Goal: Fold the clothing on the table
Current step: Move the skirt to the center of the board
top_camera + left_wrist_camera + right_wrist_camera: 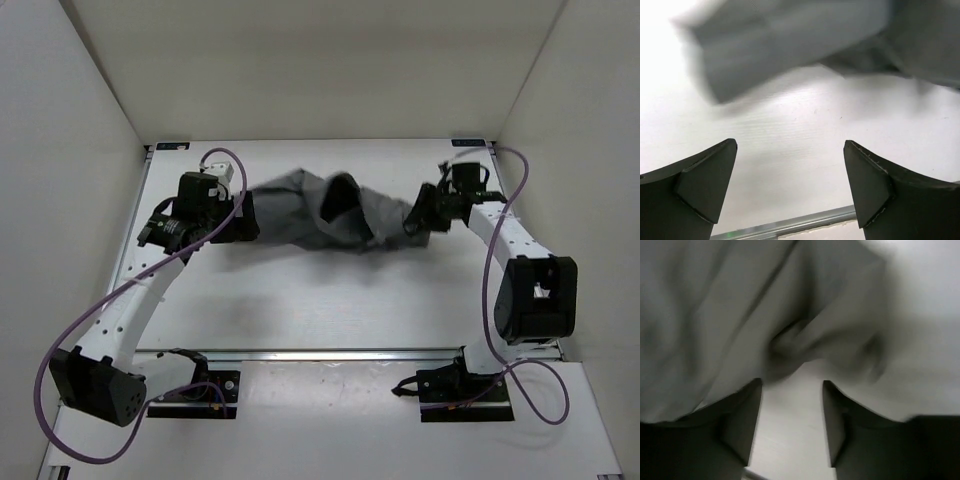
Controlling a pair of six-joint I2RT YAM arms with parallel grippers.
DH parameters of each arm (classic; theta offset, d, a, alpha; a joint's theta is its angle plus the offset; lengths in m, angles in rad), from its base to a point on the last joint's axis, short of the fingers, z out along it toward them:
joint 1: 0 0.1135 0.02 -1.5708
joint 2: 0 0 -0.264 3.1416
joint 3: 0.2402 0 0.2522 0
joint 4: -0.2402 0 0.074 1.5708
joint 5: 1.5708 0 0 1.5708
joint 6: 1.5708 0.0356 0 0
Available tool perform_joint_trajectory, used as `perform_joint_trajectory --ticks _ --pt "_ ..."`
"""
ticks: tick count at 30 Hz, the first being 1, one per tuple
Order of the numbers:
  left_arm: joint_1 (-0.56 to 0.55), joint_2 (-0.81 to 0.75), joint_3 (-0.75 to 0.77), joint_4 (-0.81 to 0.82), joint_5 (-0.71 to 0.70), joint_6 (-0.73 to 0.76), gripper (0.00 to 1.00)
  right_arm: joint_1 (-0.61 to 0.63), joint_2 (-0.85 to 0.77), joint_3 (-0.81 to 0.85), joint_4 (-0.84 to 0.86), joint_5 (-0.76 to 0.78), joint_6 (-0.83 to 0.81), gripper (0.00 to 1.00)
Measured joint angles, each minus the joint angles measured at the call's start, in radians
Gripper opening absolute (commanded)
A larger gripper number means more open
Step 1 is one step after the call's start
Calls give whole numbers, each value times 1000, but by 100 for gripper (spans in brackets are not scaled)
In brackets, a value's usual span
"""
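Observation:
The clothing (320,210), a grey skirt, lies bunched in a long heap across the far half of the white table (300,300), with a dark opening near its middle. My left gripper (245,217) sits at the skirt's left end and stands wide open. In the left wrist view only bare table shows between its fingers (790,146), and the blurred cloth (790,40) lies beyond the tips. My right gripper (415,220) is at the skirt's right end. Its jaws (791,385) are apart with table between them, and a fold of the cloth (715,315) hangs just past the fingertips.
White walls (90,130) enclose the table on the left, right and far sides. A metal rail (340,354) runs along the near edge, also seen in the left wrist view (790,222). Purple cables (70,330) loop off both arms.

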Motion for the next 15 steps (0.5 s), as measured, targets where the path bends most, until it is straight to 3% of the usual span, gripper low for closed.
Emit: perform_joint_trajectory --ticks 2,5,10,15 --pt "-8 18 -21 10 9 -8 98 -45 17 -92 -51 0 -5 72" --pt "-39 59 -45 34 23 -21 98 -65 -11 -148 -105 -2 -17 89" --pt "-92 124 -87 92 67 -42 99 -48 -210 -192 -91 -9 -33 92" --pt "-166 163 -119 182 123 -76 99 37 -340 -218 -19 24 -67 88"
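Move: The skirt sprawls across the board between my hands. Its middle is about 20 cm right of my left hand, 11 cm ahead and 19 cm below. From my right hand, that middle is about 19 cm left, 2 cm ahead and 12 cm below. The skirt's left end lies about 8 cm straight ahead of my left hand, 19 cm below. Its right end is level sideways with my right hand, some 4 cm back and 12 cm below. I finish spreading my already parting right fingers wide beside the skirt's right end, drawing that hand back about 6 cm and dipping it, then lifting it some 8 cm clear. My open left hand sweeps right about 8 cm and sinks nearly as far towards the skirt's middle, tipping its fingers down and turning slightly clockwise, without gripping the cloth. ##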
